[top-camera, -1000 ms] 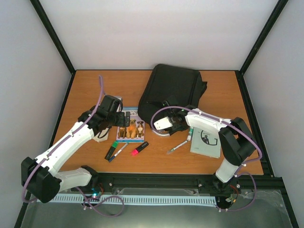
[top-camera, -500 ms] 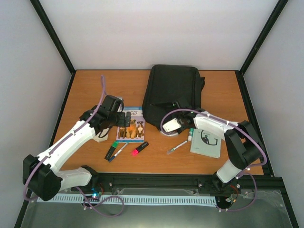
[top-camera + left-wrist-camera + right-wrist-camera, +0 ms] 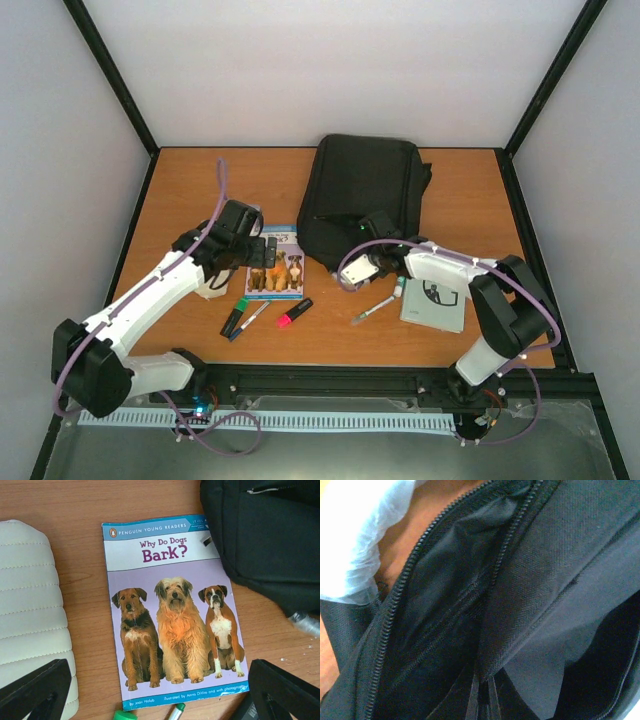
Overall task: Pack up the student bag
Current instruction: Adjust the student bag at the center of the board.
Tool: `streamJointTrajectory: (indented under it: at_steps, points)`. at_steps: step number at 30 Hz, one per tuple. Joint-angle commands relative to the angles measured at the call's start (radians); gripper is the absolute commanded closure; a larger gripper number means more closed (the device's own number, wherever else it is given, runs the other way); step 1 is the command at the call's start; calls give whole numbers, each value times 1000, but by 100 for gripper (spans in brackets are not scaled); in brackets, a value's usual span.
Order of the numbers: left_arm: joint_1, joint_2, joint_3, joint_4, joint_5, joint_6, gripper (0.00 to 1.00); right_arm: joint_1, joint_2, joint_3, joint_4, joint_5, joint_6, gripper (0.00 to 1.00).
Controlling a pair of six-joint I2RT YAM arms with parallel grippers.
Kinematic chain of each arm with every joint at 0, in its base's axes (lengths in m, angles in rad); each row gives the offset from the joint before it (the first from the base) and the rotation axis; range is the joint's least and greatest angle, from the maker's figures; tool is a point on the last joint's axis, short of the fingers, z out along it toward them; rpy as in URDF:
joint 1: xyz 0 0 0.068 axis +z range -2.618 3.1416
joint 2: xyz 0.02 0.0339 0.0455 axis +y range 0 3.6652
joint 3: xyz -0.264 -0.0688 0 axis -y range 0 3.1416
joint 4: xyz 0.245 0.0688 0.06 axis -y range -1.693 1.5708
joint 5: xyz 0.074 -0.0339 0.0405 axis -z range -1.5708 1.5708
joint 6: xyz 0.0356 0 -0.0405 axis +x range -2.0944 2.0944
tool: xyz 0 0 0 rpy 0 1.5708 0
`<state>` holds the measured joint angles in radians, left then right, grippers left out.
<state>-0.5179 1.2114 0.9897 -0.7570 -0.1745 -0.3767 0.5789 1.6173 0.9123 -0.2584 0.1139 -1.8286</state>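
The student bag, a large black backpack, lies at the back centre of the table, and its corner shows in the left wrist view. My right gripper is at the bag's near edge. In the right wrist view the gripper is shut on a fold of black fabric beside an open zipper. My left gripper hangs open over a dog picture book. That book lies flat between the wide-apart fingers, and nothing is held.
A white padded case lies left of the book. A green marker, a pen and a pink highlighter lie nearer me. Another pen, a green-capped tube and a grey notebook lie near the right arm.
The right gripper has pulled the bag's edge toward the near right. The bag has swung from tilted to lying squarer. The left arm has barely shifted.
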Motion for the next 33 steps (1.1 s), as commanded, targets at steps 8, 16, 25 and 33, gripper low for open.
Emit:
streamJointTrajectory:
  at_steps: [8, 16, 25, 33]
  points:
    - [4, 20, 18, 7, 5, 24, 0, 64, -98, -39, -177, 20, 22, 97]
    - [4, 19, 18, 7, 5, 25, 0, -100, -5, 35, 52, -24, -97, 97]
    - [4, 22, 12, 13, 34, 27, 0, -99, -12, 54, 36, -84, 28, 78]
    - [4, 33, 14, 27, 61, 15, 0, -119, -123, 125, -193, -180, 276, 42]
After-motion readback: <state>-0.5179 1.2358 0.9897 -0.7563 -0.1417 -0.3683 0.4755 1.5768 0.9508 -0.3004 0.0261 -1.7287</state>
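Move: The student bag is already gripped near its close end by the right hand; its middle lies about 9 cm ahead of that hand, 2 cm left and slightly below. From the same hand, the dog book is some 23 cm left and 5 cm back, the glue stick 6 cm right and 12 cm back, and the grey notebook 14 cm right and 15 cm back. From the left hand, the bag's middle is about 12 cm ahead, 21 cm right and 14 cm below. The bag's near end stays pinched as the right hand tugs it back about 4 cm and slightly left, then reverses, carrying it roughly 7 cm forward and 5 cm right. The fingers then open about halfway, letting go of the fabric, and the hand draws back a little and rises 1–2 cm, its wrist rolling and turning slightly clockwise. ##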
